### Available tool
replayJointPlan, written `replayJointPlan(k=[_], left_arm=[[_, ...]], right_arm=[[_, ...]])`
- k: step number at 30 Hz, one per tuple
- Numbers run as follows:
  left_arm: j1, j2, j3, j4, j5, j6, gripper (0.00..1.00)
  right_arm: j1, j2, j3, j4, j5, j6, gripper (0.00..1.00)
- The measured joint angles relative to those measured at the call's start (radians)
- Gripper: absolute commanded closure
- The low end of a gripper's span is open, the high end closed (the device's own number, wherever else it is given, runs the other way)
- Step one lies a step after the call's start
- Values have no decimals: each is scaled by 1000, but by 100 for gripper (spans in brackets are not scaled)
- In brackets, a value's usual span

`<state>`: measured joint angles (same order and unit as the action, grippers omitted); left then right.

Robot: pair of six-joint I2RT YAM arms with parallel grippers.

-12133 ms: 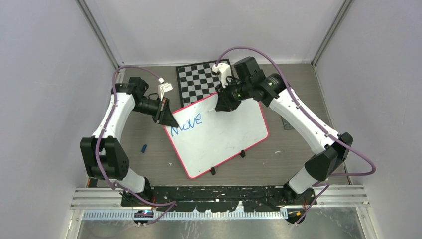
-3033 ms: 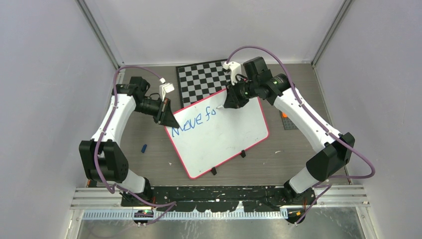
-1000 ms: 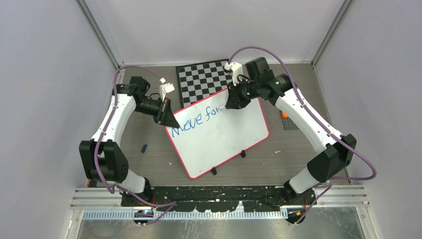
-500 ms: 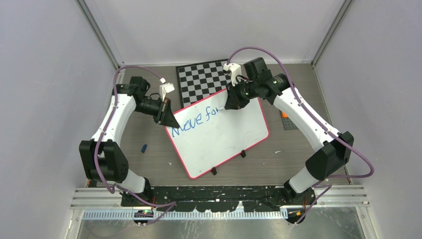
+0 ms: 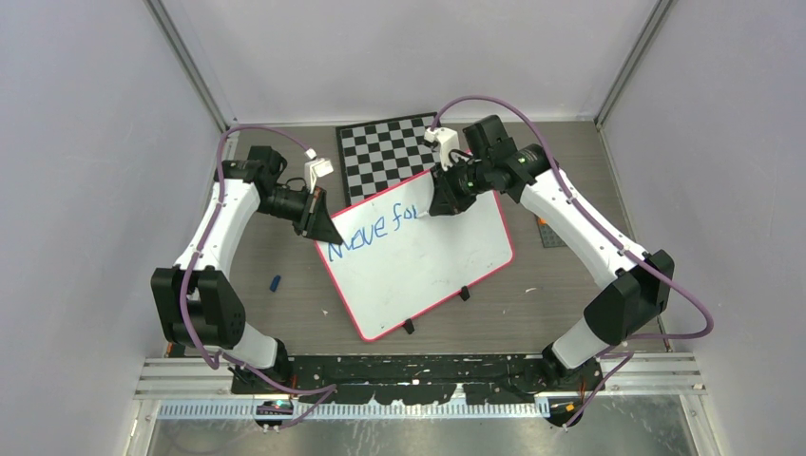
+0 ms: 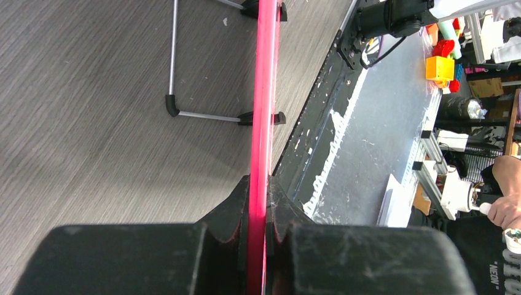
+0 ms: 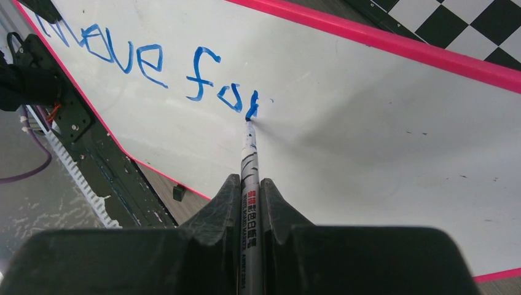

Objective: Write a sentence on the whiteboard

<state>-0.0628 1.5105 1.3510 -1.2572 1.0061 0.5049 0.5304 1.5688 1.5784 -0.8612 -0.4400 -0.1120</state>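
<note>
The whiteboard (image 5: 428, 261) with its red-pink rim lies tilted in the middle of the table. Its rim shows edge-on in the left wrist view (image 6: 264, 92). Blue lettering (image 5: 371, 228) on it reads "Move for", also seen in the right wrist view (image 7: 147, 61). My left gripper (image 5: 318, 220) is shut on the board's left rim (image 6: 259, 233). My right gripper (image 5: 439, 201) is shut on a grey whiteboard marker (image 7: 250, 184). The marker's blue tip (image 7: 250, 112) touches the board at the foot of the "r".
A black-and-white checkered board (image 5: 385, 152) lies behind the whiteboard. A small blue cap (image 5: 275, 283) lies on the table to the left. An orange piece (image 5: 543, 220) sits on a dark mat at the right. Black clip feet (image 5: 464, 294) stand at the whiteboard's near edge.
The lettering has grown from "Move" to "Move for". My right gripper has shifted rightward with the marker. My left gripper has stayed clamped on the rim.
</note>
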Motion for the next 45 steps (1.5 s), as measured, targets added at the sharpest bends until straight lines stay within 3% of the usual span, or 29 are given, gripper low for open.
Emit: replayJointPlan(k=[24,29,37,45], left_arm=[[0,0,0,0,0,0,100],[0,0,0,0,1,0,87],[-31,4,8,14,-80,27,55],[-49,5,90,43,-117,2,47]], right_arm=[[-18,9,40,-8,10,6,100],[-23,9,50,-13,9,5,100],[-29,9,83,-41,-38,-23,100],[-29,5,100,-98,-93,-71,100]])
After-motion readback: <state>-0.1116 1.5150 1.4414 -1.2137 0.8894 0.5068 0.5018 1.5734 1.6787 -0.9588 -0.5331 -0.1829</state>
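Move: Under the marker tip is the half-drawn "r" on the whiteboard, some 4 cm left, 2 cm ahead and 4 cm below the right hand. The "o" stands about 2 cm left of the "r", level with it, and the "f" about 4 cm left of it. The left hand pinches the whiteboard's top edge by its left corner, at its own finger pads, with the "r" about 16 cm to its right, 5 cm ahead and 2 cm lower. Finishing the "r", the right hand keeps its grip on the marker and draws the tip about 1 cm forward and up along the board, edging right, then lifts it off, up and nearly 2 cm back towards the robot. Near the end the left fingers spread to about half open and let go of the top edge; that hand dips 1 cm, then moves forward 2 cm and up, tipping slightly. ##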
